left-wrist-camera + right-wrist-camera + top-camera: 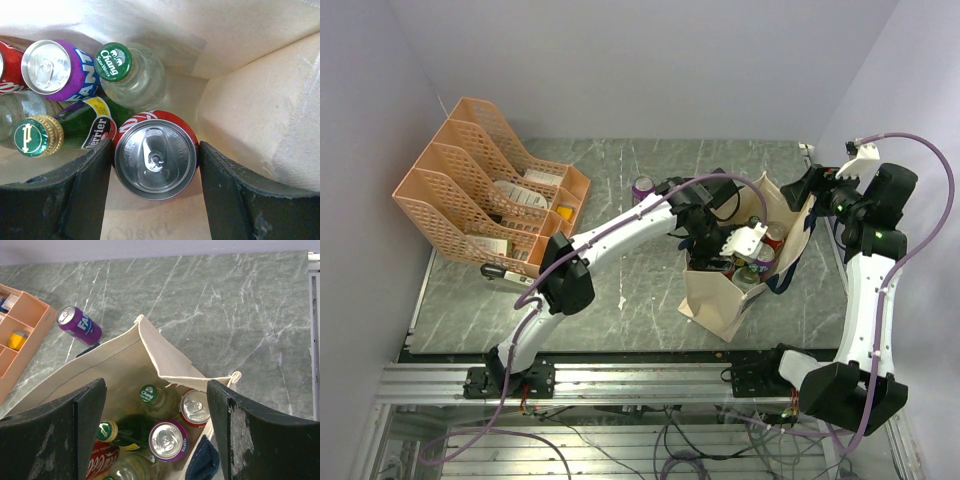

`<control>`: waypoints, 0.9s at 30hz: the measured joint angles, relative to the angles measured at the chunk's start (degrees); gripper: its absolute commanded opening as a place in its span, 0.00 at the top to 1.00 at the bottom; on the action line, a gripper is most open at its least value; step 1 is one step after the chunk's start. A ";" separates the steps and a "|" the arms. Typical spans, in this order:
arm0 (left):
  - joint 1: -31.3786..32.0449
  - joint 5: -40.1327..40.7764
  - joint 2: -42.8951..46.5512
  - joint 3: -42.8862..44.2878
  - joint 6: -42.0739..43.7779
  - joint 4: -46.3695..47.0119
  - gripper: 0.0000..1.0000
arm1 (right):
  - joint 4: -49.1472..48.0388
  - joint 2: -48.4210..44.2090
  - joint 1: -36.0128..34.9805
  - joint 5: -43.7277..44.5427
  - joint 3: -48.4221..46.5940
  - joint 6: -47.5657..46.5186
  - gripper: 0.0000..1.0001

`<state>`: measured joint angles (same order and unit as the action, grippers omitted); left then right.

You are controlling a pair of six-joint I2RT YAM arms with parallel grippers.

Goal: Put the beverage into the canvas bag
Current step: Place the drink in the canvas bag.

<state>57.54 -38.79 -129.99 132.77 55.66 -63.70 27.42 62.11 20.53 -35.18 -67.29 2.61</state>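
Observation:
The cream canvas bag (pixel 712 300) stands open on the marble table between my arms. My left gripper (pixel 745 245) reaches down inside it. In the left wrist view, my left gripper (pixel 155 150) is shut on a red can (pixel 156 156), a finger against each side, close to the bag's cloth wall (pixel 250 110). Beside that can stand a purple Fanta can (pixel 50 67), a Chang bottle (pixel 120 65) and a Perrier bottle (pixel 42 134). My right gripper (pixel 808 190) hangs open over the bag's far right rim, and the right wrist view shows my right gripper (pixel 155 385) with nothing between its fingers.
Another purple Fanta can (pixel 643 188) stands on the table behind the bag, also seen as a purple can (pixel 78 325) from the right wrist. Orange file trays (pixel 490 200) stand at the back left. A navy handle (pixel 202 462) droops over the bag's rim.

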 measured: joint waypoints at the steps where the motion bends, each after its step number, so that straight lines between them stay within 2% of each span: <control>1: 0.00 0.02 0.00 -0.17 0.20 0.11 0.93 | 0.00 0.09 0.00 0.00 0.00 -0.04 0.19; 17: 0.00 0.37 -0.28 -5.53 0.90 4.85 0.93 | -0.11 0.79 0.04 0.02 0.02 -0.44 0.19; 27: 0.15 0.17 -3.76 -3.93 1.11 4.55 0.93 | -0.15 1.29 0.04 0.02 0.31 -1.18 0.18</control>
<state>57.69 -38.61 -133.75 128.84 56.77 -59.16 27.27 63.40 20.58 -35.16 -66.98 1.43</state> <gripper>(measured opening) 0.727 0.815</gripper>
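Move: The left hand already holds the red Coke can inside the canvas bag; its free spot on the bag floor is about 11 cm below and 3 cm to the right, neither ahead nor back. The near clear bottle is roughly 7 cm right and 2 cm back, the leaning green bottle 6 cm right and 4 cm ahead, and the purple can 11 cm right and 2 cm ahead. From the right hand, the spot is some 10 cm left, 14 cm back and well below. The left hand lowers the red Coke can about 5 cm, almost straight down into the near part of the canvas bag, on the left side of the near clear bottle and the leaning green bottle, its pace picking up a little towards the end. The fingers keep their grip around the can's upper end and the wrist hardly turns, so the can stays slanted, its lower end pointing down and to the right. ##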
